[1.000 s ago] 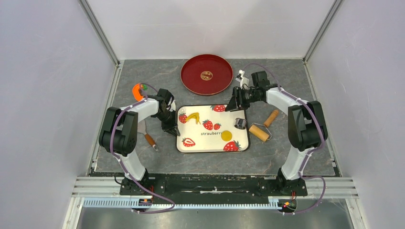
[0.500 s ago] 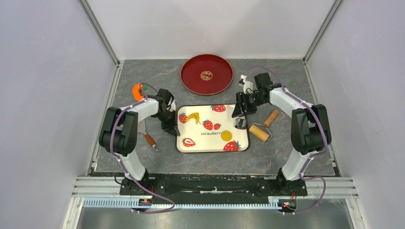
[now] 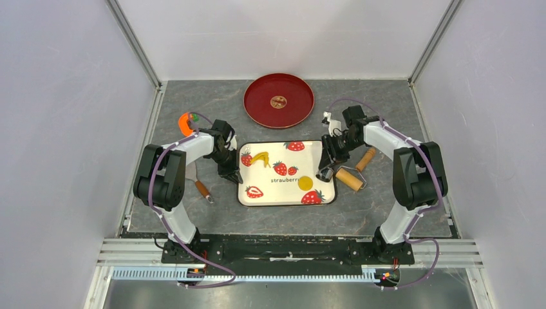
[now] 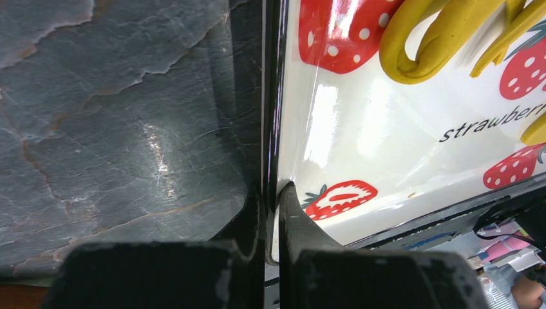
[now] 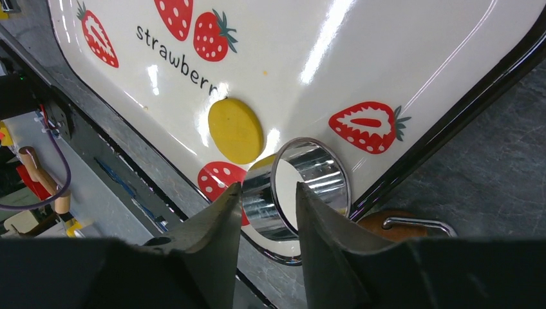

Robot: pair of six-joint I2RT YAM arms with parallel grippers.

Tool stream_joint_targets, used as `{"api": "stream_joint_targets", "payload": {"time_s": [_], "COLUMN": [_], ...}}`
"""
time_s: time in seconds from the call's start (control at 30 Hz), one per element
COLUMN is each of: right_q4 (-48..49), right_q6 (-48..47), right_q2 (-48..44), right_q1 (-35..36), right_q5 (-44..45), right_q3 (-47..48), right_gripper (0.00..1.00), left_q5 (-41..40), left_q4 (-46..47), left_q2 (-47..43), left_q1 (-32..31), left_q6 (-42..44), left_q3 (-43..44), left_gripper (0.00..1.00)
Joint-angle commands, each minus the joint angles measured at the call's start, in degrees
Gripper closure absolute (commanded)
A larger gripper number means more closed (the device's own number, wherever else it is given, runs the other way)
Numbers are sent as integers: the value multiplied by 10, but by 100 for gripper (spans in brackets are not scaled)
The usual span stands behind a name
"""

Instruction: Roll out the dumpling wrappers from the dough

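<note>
One dumpling wrapper [image 3: 305, 183], a small flat yellow disc [image 5: 235, 131], lies on the strawberry-print tray [image 3: 283, 194] near its front right. A curved yellow dough scrap [image 3: 260, 158] sits at the tray's back left [image 4: 438, 38]. A shiny metal ring cutter [image 5: 319, 172] lies on its side by the tray's right rim. My right gripper [image 5: 267, 193] is low over it, open, with one finger on each side of the cutter's wall [image 3: 327, 167]. My left gripper [image 4: 270, 193] is shut on the tray's left rim [image 3: 230, 174].
A red plate [image 3: 278, 100] stands behind the tray. A wooden rolling pin [image 3: 349, 179] and a wooden handle [image 3: 366, 159] lie right of the tray, close to my right arm. An orange tool [image 3: 187, 122] and a wooden-handled scraper [image 3: 199, 187] lie left of it.
My right gripper has come forward and down from the tray's back right corner onto the ring cutter, and its jaws have narrowed. The left arm has not moved.
</note>
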Motion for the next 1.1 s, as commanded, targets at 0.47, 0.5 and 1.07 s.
{"api": "stream_joint_targets", "payload": {"time_s": [0.47,0.5,1.07], "right_q4": [17,21,146], "right_q6": [13,18,93], "right_q2": [-10,-10,-47], "right_q1": [-1,-2,-59], "right_q5": [-90,-90,152], "right_q3": [21,26,95], "right_gripper": [100,100,100], "left_q5": [-65,-65,-66], "left_q4": [0,-1,-3], "left_q2": [23,23,26], "left_q1": [-14,-14,-14], "left_q6": [40,41,43], "left_q3": [-16,-17,-13], "left_gripper": [98,98,98]}}
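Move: The metal ring cutter stands between the right hand's open fingers, its middle some 2 cm back, 1 cm left and 2 cm below. The round dough disc lies about 7 cm left and 4 cm back of this hand, 5 cm lower; the rolling pin's barrel is roughly 6 cm right, 3 cm back and 4 cm lower. From the left hand the cutter is about 26 cm right, 1 cm ahead and 2 cm higher. Right fingers close on the cutter's thin wall, one finger inside the ring, and pinch it while the hand eases up slightly and drifts left. Then it lifts and carries the cutter forward along the tray's right end, away from the dough disc, ending about 8 cm farther out and 5 cm up, veering right and turning some 10 degrees clockwise late on. The left hand still pinches the tray's left rim. ##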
